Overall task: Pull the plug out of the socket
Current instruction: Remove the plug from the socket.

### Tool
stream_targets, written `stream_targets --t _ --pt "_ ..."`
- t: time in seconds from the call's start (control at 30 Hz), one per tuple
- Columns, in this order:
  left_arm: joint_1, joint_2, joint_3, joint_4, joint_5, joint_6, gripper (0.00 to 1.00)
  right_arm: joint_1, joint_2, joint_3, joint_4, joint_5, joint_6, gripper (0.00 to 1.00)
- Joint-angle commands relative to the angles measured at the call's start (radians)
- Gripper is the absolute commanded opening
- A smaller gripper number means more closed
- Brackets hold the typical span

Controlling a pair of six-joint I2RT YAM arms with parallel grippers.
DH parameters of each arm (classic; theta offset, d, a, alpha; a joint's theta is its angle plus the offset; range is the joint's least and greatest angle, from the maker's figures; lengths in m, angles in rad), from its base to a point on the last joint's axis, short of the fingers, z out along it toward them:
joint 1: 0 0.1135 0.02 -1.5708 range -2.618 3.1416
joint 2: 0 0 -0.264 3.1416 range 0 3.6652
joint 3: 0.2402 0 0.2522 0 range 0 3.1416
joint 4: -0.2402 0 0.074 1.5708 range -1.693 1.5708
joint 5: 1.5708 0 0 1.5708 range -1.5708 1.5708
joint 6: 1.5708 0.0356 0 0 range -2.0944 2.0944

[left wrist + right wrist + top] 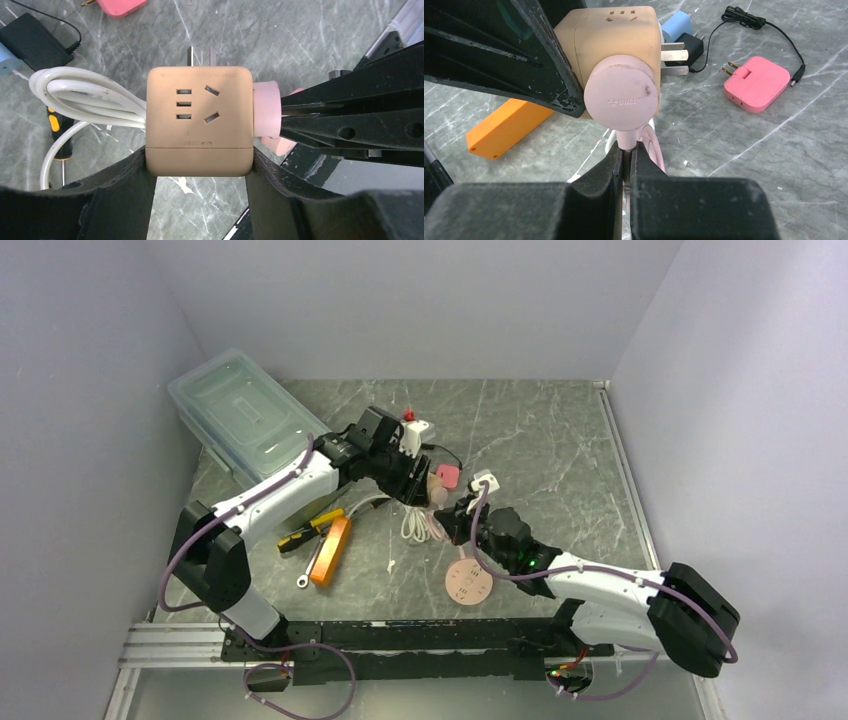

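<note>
A tan cube socket (199, 120) hangs above the table, and my left gripper (199, 161) is shut on its two lower sides. A round pink plug (621, 92) sits flush against one side face of the socket (619, 35); its prongs are hidden. My right gripper (626, 152) is shut on the plug's pink neck, just below the round head. In the top view both grippers meet at the table's middle, the left one (415, 485) and the right one (455, 515). The socket's own metal prongs stick out of its far side.
A pink adapter (756, 82), a black adapter with its cable (689, 47) and a blue one (675, 25) lie beyond the socket. A white cable coil (85, 100), an orange block (506, 127), a screwdriver (310, 530), a clear plastic box (245, 415) and a round disc (468, 583) are nearby.
</note>
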Motion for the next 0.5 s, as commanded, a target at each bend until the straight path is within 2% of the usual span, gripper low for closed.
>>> stream_targets --t 0.0,0.13,0.2,0.47 --pt "0.117 -0.056 -0.014 0.055 -0.024 0.020 0.00 -0.010 0.012 0.027 0.046 0.068 0.008 0.00" --pt "0.176 -0.108 -0.061 0.165 0.220 -0.059 0.00 -0.010 0.112 0.084 0.007 0.064 0.023 0.00" --pt "0.197 -0.127 -0.072 0.200 0.284 -0.083 0.00 -0.011 0.165 0.113 -0.010 0.062 0.028 0.00" --pt "0.244 -0.128 -0.086 0.248 0.400 -0.128 0.00 -0.005 0.295 0.195 -0.069 0.043 0.035 0.00"
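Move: The pink plug, seated in the side of the beige socket my left hand holds, lies about 2 cm back, 2 cm to the right and 1 cm below that hand. From my right hand, pinching the plug's neck, the beige socket is some 4 cm ahead, 3 cm left and 3 cm up. From the right hand too, the pink charger lies about 10 cm straight ahead, and the orange strip 21 cm left and 3 cm back, both roughly 12 cm down. Both my hands swing the joined plug and socket left and forward together, about 5 cm, gathering speed from near rest, with the right following slightly farther than the left. My left hand keeps its grip on the beige socket and tips its fingertips up towards the right by some 10 to 15 degrees; my right keeps the plug's neck pinched, its wrist hardly turning. ##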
